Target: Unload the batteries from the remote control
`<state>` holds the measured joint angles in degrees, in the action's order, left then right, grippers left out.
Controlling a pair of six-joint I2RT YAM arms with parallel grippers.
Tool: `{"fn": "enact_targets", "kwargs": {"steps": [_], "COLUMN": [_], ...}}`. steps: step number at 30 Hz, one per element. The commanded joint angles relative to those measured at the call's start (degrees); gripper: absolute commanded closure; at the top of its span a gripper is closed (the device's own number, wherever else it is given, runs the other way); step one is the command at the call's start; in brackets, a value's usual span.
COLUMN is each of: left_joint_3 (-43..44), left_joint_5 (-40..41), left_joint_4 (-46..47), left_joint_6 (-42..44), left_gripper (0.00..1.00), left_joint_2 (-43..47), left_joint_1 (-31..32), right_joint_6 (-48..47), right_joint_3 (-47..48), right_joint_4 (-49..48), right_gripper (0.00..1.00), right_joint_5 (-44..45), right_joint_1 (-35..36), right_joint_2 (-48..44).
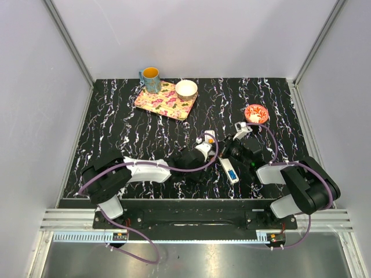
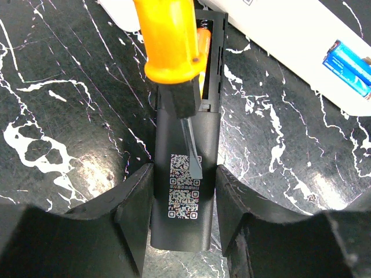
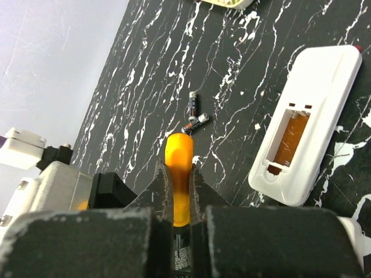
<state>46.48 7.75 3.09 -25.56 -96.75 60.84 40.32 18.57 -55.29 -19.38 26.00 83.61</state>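
Note:
My left gripper [image 2: 184, 174] is shut on a black remote [image 2: 183, 229] that lies on the table with a QR label up and its battery compartment open. An orange battery [image 2: 204, 46] shows in that compartment. My right gripper [image 3: 178, 171] is shut on an orange-handled screwdriver [image 3: 178, 152]. Its flat blade [image 2: 190, 153] hangs over the black remote's back, below the compartment. A white remote [image 2: 301, 35] beside it holds a blue battery [image 2: 351, 61]. Two small loose batteries [image 3: 195, 114] lie on the table farther off.
A white remote [image 3: 304, 124] with an open compartment lies right of the screwdriver. A flowered tray [image 1: 165, 100] with a cup [image 1: 151, 79] and white bowl [image 1: 186, 88] stands at the back. A red bowl [image 1: 255, 113] sits back right. The arms meet at mid-table [image 1: 217, 153].

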Motion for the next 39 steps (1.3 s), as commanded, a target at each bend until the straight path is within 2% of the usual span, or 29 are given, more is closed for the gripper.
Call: {"fn": "enact_targets", "kwargs": {"steps": [1,5,6,9,10,13,16,25,32,39], "left_joint_3": [-4.03,-4.38,-4.38,-4.91,-4.99,-4.99,-5.08,-7.10,-10.26,-12.99], "left_joint_5": [-4.06,-3.18,-2.83,-2.13,-2.04,-1.51,-1.07,-3.87,-15.29,-22.07], "left_joint_4": [-11.97,-12.23,-12.41,-11.97,-11.97,-11.97,-12.06,-11.53,-7.32,-3.36], "left_joint_6": [-1.86,-2.12,-2.12,-2.21,-2.12,-1.95,-1.42,-0.89,-0.89,-1.51], "left_gripper": [1.00,1.00,0.96,0.71,0.48,0.27,0.17,0.10,0.09,0.07], "left_joint_2": [-4.68,-3.01,-2.66,-0.38,0.24,2.79,5.42,17.28,28.79,32.94], "left_joint_1": [-0.11,-0.11,-0.11,-0.11,-0.11,-0.11,-0.11,-2.21,-7.31,-10.74], "right_joint_6": [-0.41,-2.16,-3.65,-7.34,-8.23,-11.48,-12.63,-13.16,-14.21,-15.88], "right_joint_3": [1.29,2.44,3.13,4.71,5.07,6.48,6.57,5.60,4.20,4.99], "right_joint_4": [1.06,3.68,4.57,8.51,9.49,13.36,14.59,18.20,21.00,21.36], "right_gripper": [1.00,1.00,1.00,1.00,1.00,1.00,1.00,1.00,1.00,1.00], "right_joint_5": [-0.58,0.92,1.70,3.81,4.34,6.01,6.63,8.83,13.48,15.60], "right_joint_1": [0.28,0.28,0.28,0.28,0.28,0.28,-0.51,-1.74,-2.62,-3.41], "right_joint_2": [-1.79,-3.71,-4.24,-6.96,-7.50,-8.90,-9.08,-8.99,-10.84,-9.09]}}
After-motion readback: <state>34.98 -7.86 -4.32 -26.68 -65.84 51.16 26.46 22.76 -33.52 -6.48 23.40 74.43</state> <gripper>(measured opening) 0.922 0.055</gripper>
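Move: The left fingers already grip the black remote low on its body; its middle is some 2 cm ahead, 2 cm right and 1 cm below them. From the right hand, which holds the screwdriver, the batteries in that remote lie about 4 cm back, 4 cm left and 10 cm below. At that same depth, the white remote with the blue battery is some 6 cm back and 4 cm right of the right hand, the empty white remote about 8 cm ahead and 4 cm left. The left hand lets go of the black remote, opening its fingers wide as it backs off about 6 cm to the left and slightly back, then climbs some 9 cm clear of it. With its grip on the yellow handle kept shut, the right hand first bobs up and forward about 3 cm, then sinks again while carrying the screwdriver some 5 cm right, rolling its left side down and turning a little clockwise, so that the tip swings from over the label towards the battery bay. ##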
